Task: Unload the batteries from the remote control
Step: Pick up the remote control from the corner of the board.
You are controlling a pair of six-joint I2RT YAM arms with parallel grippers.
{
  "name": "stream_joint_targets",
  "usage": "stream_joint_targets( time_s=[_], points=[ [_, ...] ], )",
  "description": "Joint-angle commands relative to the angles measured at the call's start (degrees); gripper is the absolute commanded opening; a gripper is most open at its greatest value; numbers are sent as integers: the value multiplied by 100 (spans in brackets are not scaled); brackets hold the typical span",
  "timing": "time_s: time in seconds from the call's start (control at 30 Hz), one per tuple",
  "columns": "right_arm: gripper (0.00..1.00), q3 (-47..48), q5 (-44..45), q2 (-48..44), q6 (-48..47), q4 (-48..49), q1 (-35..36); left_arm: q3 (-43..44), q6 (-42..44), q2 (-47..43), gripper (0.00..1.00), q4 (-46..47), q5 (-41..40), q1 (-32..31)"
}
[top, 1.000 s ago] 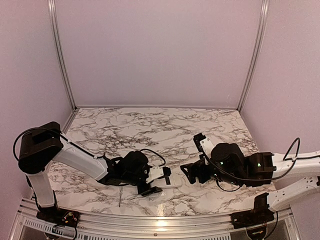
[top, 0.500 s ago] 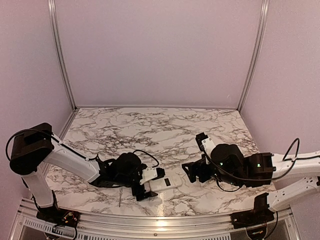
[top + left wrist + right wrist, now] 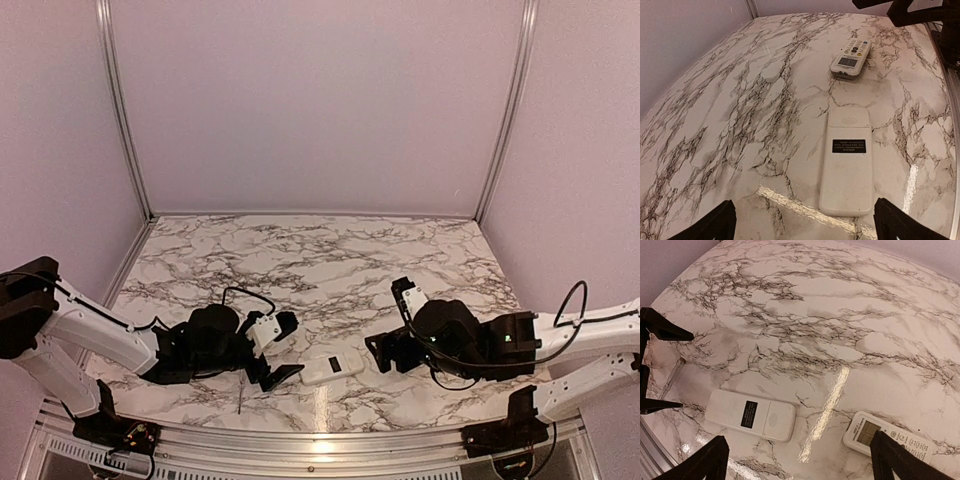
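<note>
A white remote control [image 3: 333, 366] lies face down on the marble table, its back label and battery cover [image 3: 772, 420] facing up and the cover closed. The batteries are hidden. My left gripper [image 3: 290, 348] is open a short way left of the remote, touching nothing; in the left wrist view the remote [image 3: 847, 160] lies just ahead of the gripper [image 3: 805, 224], toward its right finger. My right gripper [image 3: 380, 352] is open to the right of the remote, well above the table [image 3: 800, 455] and empty.
A second white remote [image 3: 887, 437] with a display and buttons lies face up near my right gripper, also seen in the left wrist view [image 3: 851, 57]. A thin clear stick-like tool [image 3: 240, 394] lies near the table's front edge.
My left gripper opened, let go of the face-down remote and drew back to the left. The remote stays on the table. The right arm barely moved.
</note>
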Motion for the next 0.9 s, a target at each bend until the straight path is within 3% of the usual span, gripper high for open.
stream_joint_targets(
  time_s=[0.0,0.4,0.63,0.87],
  points=[
    [96,114,-322,108,328,-87,-10,-56,-191,115,99,327,-102,-18],
    [96,177,-1958,698,661,33,-147,-11,-146,581,98,202,147,-17],
    [98,307,-2031,1351,512,270,-254,46,-88,742,98,252,241,-18],
    [94,330,-2381,1916,165,733,-918,292,30,1187,97,340,386,-23]
  ],
)
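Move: The remote control lies label side up below and between the open grippers. From the right hand its middle is about 11 cm to the left, level fore and aft and some 13 cm down. From the left hand it is roughly 7 cm to the right, 1 cm back and 7 cm down. The second remote lies about 6 cm ahead and 9 cm right of the right hand; the thin rod is about 13 cm left of the left hand and 5 cm back. Down and over to the left, the right hand sinks about 9 cm towards the near-lying right end of the remote control, drawing back a little before easing forward again, its fingers tipping some 20 degrees more steeply down. The left hand sinks nearly straight down about 5 cm over the remote's left end. Both grippers stay wide open, without visible contact. ##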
